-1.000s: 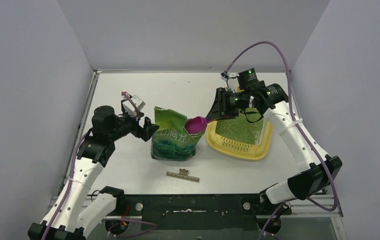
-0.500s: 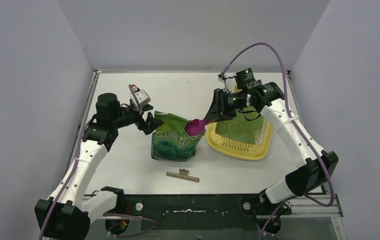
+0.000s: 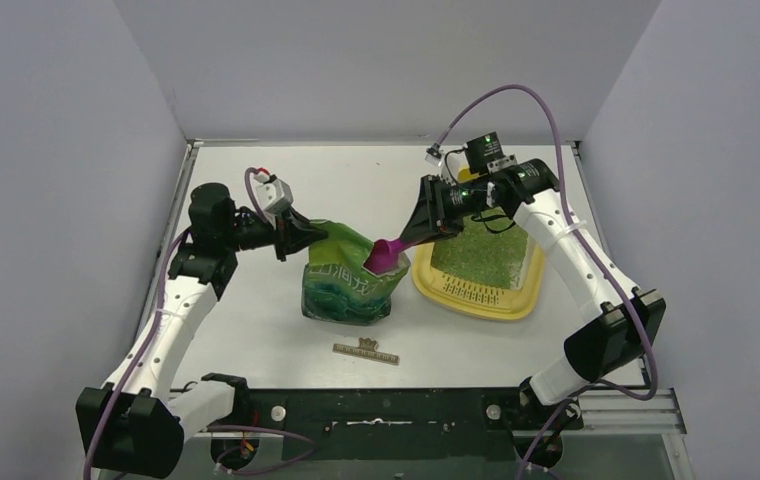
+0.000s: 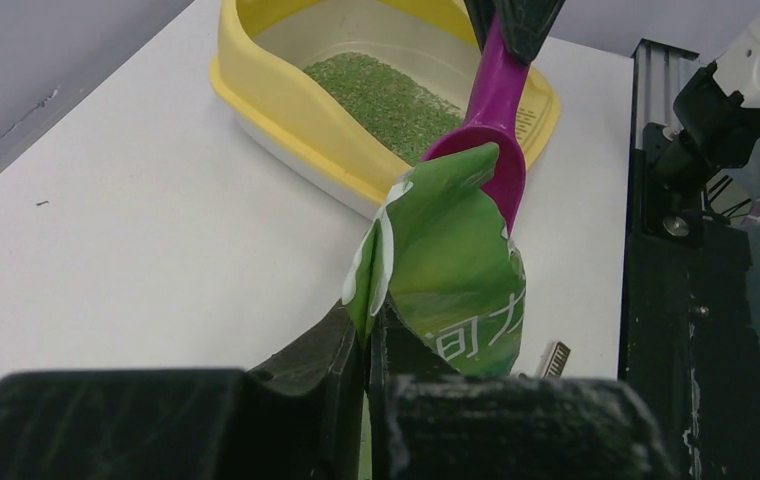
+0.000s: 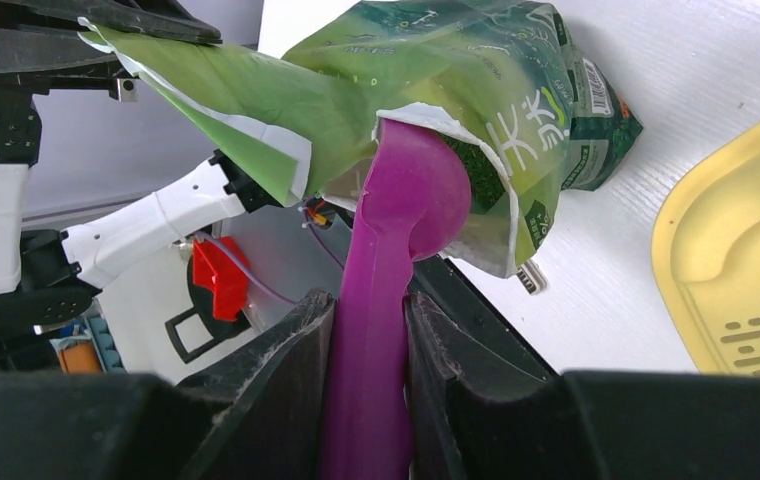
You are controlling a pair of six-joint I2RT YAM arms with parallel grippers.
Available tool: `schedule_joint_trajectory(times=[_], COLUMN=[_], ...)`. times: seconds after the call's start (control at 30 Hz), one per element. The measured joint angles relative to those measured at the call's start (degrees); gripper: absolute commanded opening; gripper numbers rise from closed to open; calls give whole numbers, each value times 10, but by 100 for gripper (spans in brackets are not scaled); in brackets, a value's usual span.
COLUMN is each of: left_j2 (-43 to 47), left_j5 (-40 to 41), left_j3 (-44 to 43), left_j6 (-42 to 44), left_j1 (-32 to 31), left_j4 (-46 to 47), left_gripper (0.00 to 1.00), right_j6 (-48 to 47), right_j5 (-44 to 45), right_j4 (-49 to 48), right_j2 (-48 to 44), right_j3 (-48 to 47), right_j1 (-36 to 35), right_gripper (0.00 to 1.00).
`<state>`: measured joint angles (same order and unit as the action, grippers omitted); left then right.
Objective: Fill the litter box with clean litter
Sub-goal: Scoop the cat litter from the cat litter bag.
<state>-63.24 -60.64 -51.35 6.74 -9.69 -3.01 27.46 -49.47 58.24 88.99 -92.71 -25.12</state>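
The pale yellow litter box [image 3: 434,285] sits right of centre, with light-green clean litter [image 3: 483,257] spread over its floor; the left wrist view shows the litter box [image 4: 286,110] and clean litter [image 4: 386,95] too. A glossy green bag [image 3: 344,288] stands just left of the box. My left gripper [image 3: 306,236] is shut on the bag's left top edge [image 4: 381,255], holding the mouth open. My right gripper [image 5: 368,310] is shut on the handle of a magenta scoop [image 5: 411,205]. The scoop's bowl [image 3: 384,256] dips into the bag's mouth.
A small comb-like strip [image 3: 366,350] lies on the table in front of the bag. The black base rail [image 3: 386,410] runs along the near edge. Grey walls close in the table on the left, back and right.
My left gripper moved right to the bag's top edge and shut on it. My right gripper moved the scoop slightly left, keeping its bowl at the bag's mouth.
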Motion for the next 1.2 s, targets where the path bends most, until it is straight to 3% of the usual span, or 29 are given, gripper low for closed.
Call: schedule_joint_trajectory(times=[0.23,0.43,0.73,0.93,1.2], left_j2=[26,35,52,55,55], left_j5=[10,36,93,98,107], left_j3=[7,10,10,10,10], left_j6=[26,47,80,90,99], left_j1=[-5,-12,-22,-25,-29], left_j4=[-24,-43,-77,-84,-89], left_gripper=[0,0,0,0,0], right_j6=[-28,-34,-12,7,26], right_j5=[5,84,178,230,247], right_j4=[45,101,109,98,87], right_j2=[0,-15,-38,9,62], right_j3=[-22,-40,-39,-65,-71], right_j1=[0,0,-47,-106,-115], right_gripper=[0,0,0,0,0])
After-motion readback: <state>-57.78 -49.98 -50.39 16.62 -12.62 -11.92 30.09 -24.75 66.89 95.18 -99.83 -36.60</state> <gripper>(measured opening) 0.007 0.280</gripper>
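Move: The right hand holds the purple scoop, its bowl already at the lip of the litter bag. The bag's mouth is about 8 cm to this hand's left, 1 cm back and 8 cm below; the litter box lies some 18 cm right and 14 cm ahead, the bag clip about 11 cm left and 11 cm back, both down on the table. From the left hand, already pinching the bag's upper edge, the mouth is roughly 13 cm right, 4 cm back and 6 cm lower. Rightward first, the right hand draws some 3 cm away from the bag and slightly back, then swings left again and dips about 5 cm, ending a touch left of its start. Its wrist tips the fingers some 20 degrees steeper down, feeding the still-gripped scoop bowl into the bag's mouth. The left hand keeps its pinch on the edge, sagging about a centimetre. ##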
